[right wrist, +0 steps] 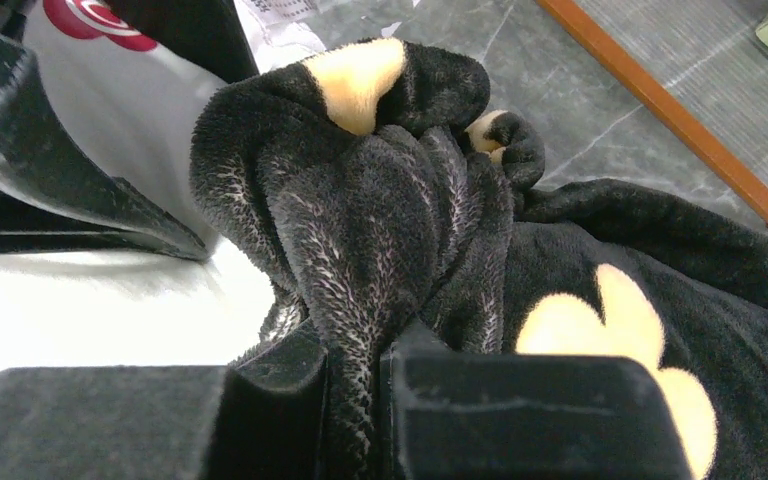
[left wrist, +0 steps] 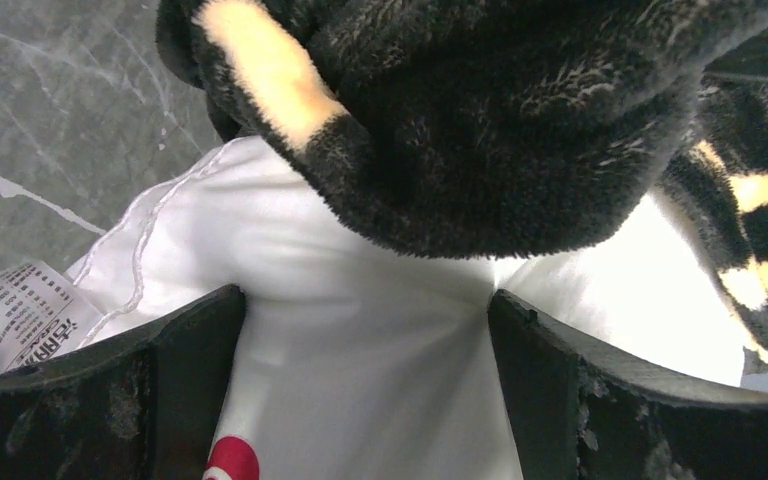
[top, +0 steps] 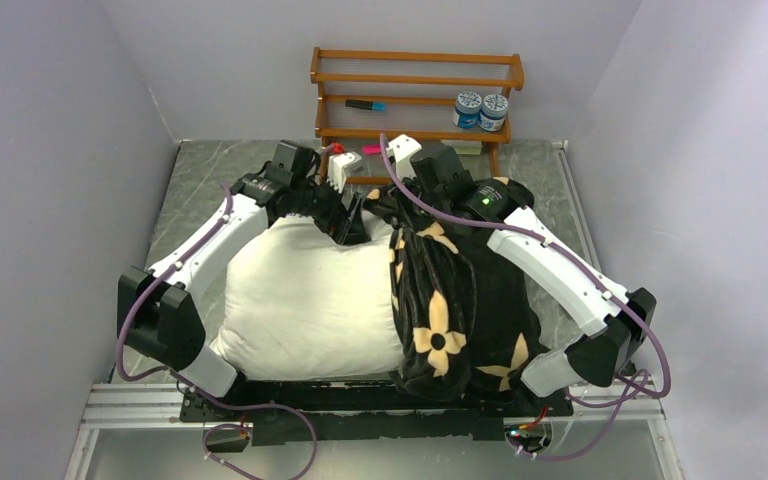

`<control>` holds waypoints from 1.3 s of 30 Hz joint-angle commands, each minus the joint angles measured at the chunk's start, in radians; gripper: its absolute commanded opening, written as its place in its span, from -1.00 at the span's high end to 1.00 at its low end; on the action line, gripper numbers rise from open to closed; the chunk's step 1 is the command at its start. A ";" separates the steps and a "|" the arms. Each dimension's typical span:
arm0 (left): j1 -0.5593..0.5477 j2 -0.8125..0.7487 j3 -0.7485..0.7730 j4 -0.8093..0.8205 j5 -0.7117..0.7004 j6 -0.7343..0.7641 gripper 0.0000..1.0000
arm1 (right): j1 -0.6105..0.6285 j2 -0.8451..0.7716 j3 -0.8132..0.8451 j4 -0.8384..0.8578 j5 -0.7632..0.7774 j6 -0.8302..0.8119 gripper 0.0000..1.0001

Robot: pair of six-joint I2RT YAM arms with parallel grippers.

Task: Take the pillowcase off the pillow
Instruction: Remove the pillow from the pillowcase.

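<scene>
The white pillow (top: 310, 300) lies across the table, its left half bare. The black flowered pillowcase (top: 460, 310) is bunched over its right half. At the pillow's far edge my left gripper (top: 352, 226) stands open, its two fingers (left wrist: 190, 380) wide apart astride the white pillow (left wrist: 370, 350), pressing on it. The red logo (left wrist: 232, 462) and the printed tag (left wrist: 15, 310) show close by. The pillowcase's plush edge (left wrist: 460, 120) hangs just beyond those fingers. My right gripper (right wrist: 360, 370) is shut on a bunched fold of the pillowcase (right wrist: 380, 200), close beside the left gripper.
A wooden rack (top: 415, 95) stands at the back wall with two jars (top: 481, 108) and a marker (top: 365, 104); its lower rail (right wrist: 680, 110) is close behind the right gripper. Grey walls close in on both sides. The marble tabletop (left wrist: 50, 110) shows beyond the pillow.
</scene>
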 commanded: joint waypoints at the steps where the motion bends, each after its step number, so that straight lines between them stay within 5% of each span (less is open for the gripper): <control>1: -0.062 -0.021 -0.034 -0.039 0.074 0.050 -0.90 | 0.002 -0.063 0.040 0.160 -0.004 0.012 1.00; 5: -0.075 -0.023 -0.032 -0.035 0.057 0.037 -0.50 | 0.002 -0.062 0.040 0.163 0.026 0.009 1.00; 8: -0.075 -0.037 -0.007 -0.051 0.016 0.036 0.42 | 0.002 -0.067 0.036 0.156 0.084 -0.002 1.00; 10: -0.075 -0.050 0.009 -0.064 -0.027 0.035 0.85 | 0.001 -0.070 0.036 0.151 0.134 -0.003 1.00; 24: -0.013 -0.225 0.045 -0.182 -0.384 -0.051 0.90 | -0.082 -0.054 0.097 0.107 0.337 -0.053 1.00; 39: 0.031 -0.390 -0.013 -0.325 -0.648 -0.120 0.90 | -0.247 0.046 0.284 0.070 0.312 -0.054 1.00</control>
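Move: The left hand's open fingers already straddle cloth at the white pillow's far edge; the pillow's middle is about 12 cm back, 9 cm to this hand's left and 8 cm lower. The right hand holds the gathered pillowcase; its bulk lies some 12 cm back, 10 cm to that hand's right and 14 cm down, or about 11 cm back and 19 cm right of the left hand. The wooden shelf is roughly 16 cm ahead of the right hand, 2 cm right. The left hand eases about 1 cm right and slightly down as its fingers shut on a fold of the white pillow, then draws that fold some 8 cm left and 7 cm up, turning about 25 degrees counter-clockwise. The right hand, waiting briefly and keeping its pinch on the pillowcase, pulls the other way, first mostly right, then forward and up, about 6 cm right and 6 cm forward in all, turning slightly clockwise. ##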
